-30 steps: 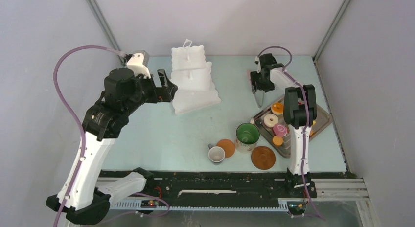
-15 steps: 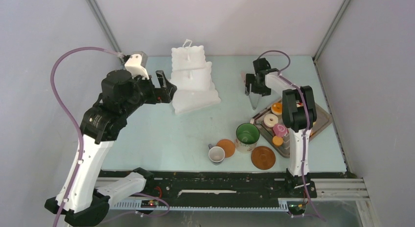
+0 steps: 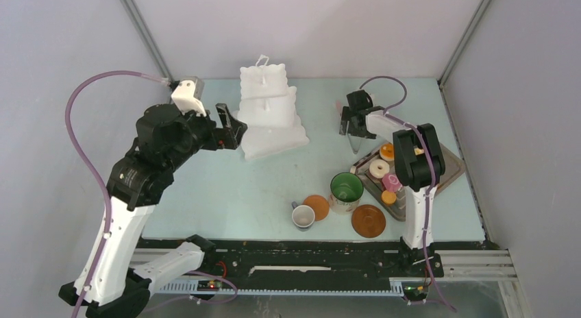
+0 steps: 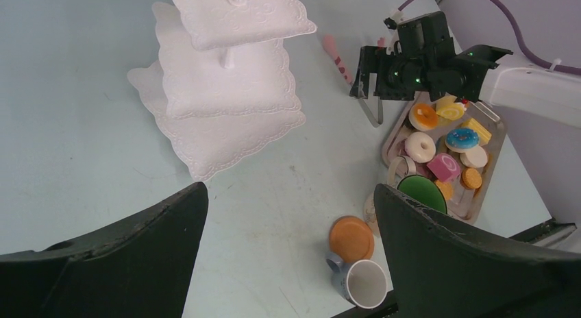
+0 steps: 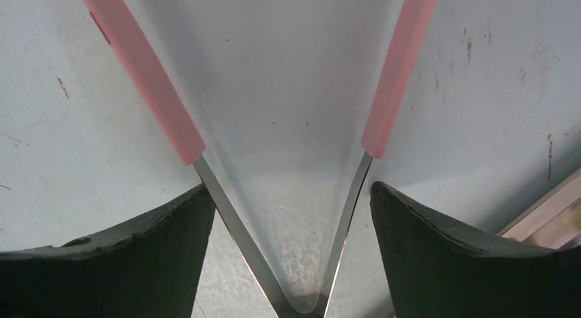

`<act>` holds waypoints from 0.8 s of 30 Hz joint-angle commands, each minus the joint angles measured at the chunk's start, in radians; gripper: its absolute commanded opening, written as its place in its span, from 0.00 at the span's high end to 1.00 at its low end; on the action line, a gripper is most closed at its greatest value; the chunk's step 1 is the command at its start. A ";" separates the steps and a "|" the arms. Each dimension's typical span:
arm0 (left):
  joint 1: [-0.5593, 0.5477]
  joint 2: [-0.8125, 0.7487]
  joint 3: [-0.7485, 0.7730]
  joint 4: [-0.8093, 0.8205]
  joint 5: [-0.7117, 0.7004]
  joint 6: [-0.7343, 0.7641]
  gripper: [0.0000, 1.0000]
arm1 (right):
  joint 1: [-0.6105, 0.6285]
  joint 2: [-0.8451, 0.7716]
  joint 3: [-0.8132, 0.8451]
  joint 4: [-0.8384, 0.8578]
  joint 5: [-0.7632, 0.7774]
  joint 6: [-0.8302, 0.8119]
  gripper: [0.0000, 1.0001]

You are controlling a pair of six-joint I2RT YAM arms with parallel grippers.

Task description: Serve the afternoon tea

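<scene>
The white three-tier stand (image 3: 270, 116) is at the back middle of the table. Toy pastries lie in the grey tray (image 3: 449, 170): an orange round (image 4: 423, 116), a white doughnut (image 4: 418, 146) and a pink cake (image 4: 444, 166). The green-lined mug (image 3: 346, 189), white cup (image 3: 303, 216), an orange disc (image 3: 316, 207) and the brown saucer (image 3: 368, 221) are near the front. My right gripper (image 3: 351, 123) is low over the table and open. The spread pink-handled tongs (image 5: 144, 78) lie between its fingers. My left gripper (image 3: 231, 126) hovers open and empty just left of the stand.
The tray's left corner touches the mug. The tongs' metal end (image 4: 372, 109) lies close to the tray's back-left corner. Grey walls close the table in on the left, back and right.
My right gripper has shifted left, away from the tray, with the tongs still between its fingers, and its jaws have widened. The left arm has drifted slightly left.
</scene>
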 commanded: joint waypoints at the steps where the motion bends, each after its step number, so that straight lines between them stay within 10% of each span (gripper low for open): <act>1: -0.008 -0.014 0.002 0.014 -0.009 0.026 0.02 | 0.012 0.013 0.025 -0.013 0.074 0.038 0.20; 14: -0.010 -0.029 0.001 0.019 -0.021 0.028 0.02 | -0.028 -0.149 -0.048 0.077 -0.059 -0.070 0.42; 24: -0.010 -0.041 -0.016 0.045 -0.021 0.019 0.02 | -0.193 -0.247 -0.086 0.018 -0.538 -0.024 0.50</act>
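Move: The tongs lie around the right hand's point: their middle is only about 2 cm ahead, roughly level with it, the open pads astride the metal arms just below the pink handles. From that hand the orange donut on the tray sits some 8 cm back and 8 cm right, the white donut about 14 cm back and 6 cm right. The tiered stand is about level with it, 20 cm left. From the left hand the tongs lie roughly 25 cm ahead, 21 cm right and 38 cm below. The right fingers close on the two metal arms of the tongs just below the pink handles, squeezing them closer together while the hand stays almost in place. Keeping that pinch, the hand then lifts straight up by about 6 cm, easing slightly right near the end, and rolls some 15 degrees so its left side rises. ##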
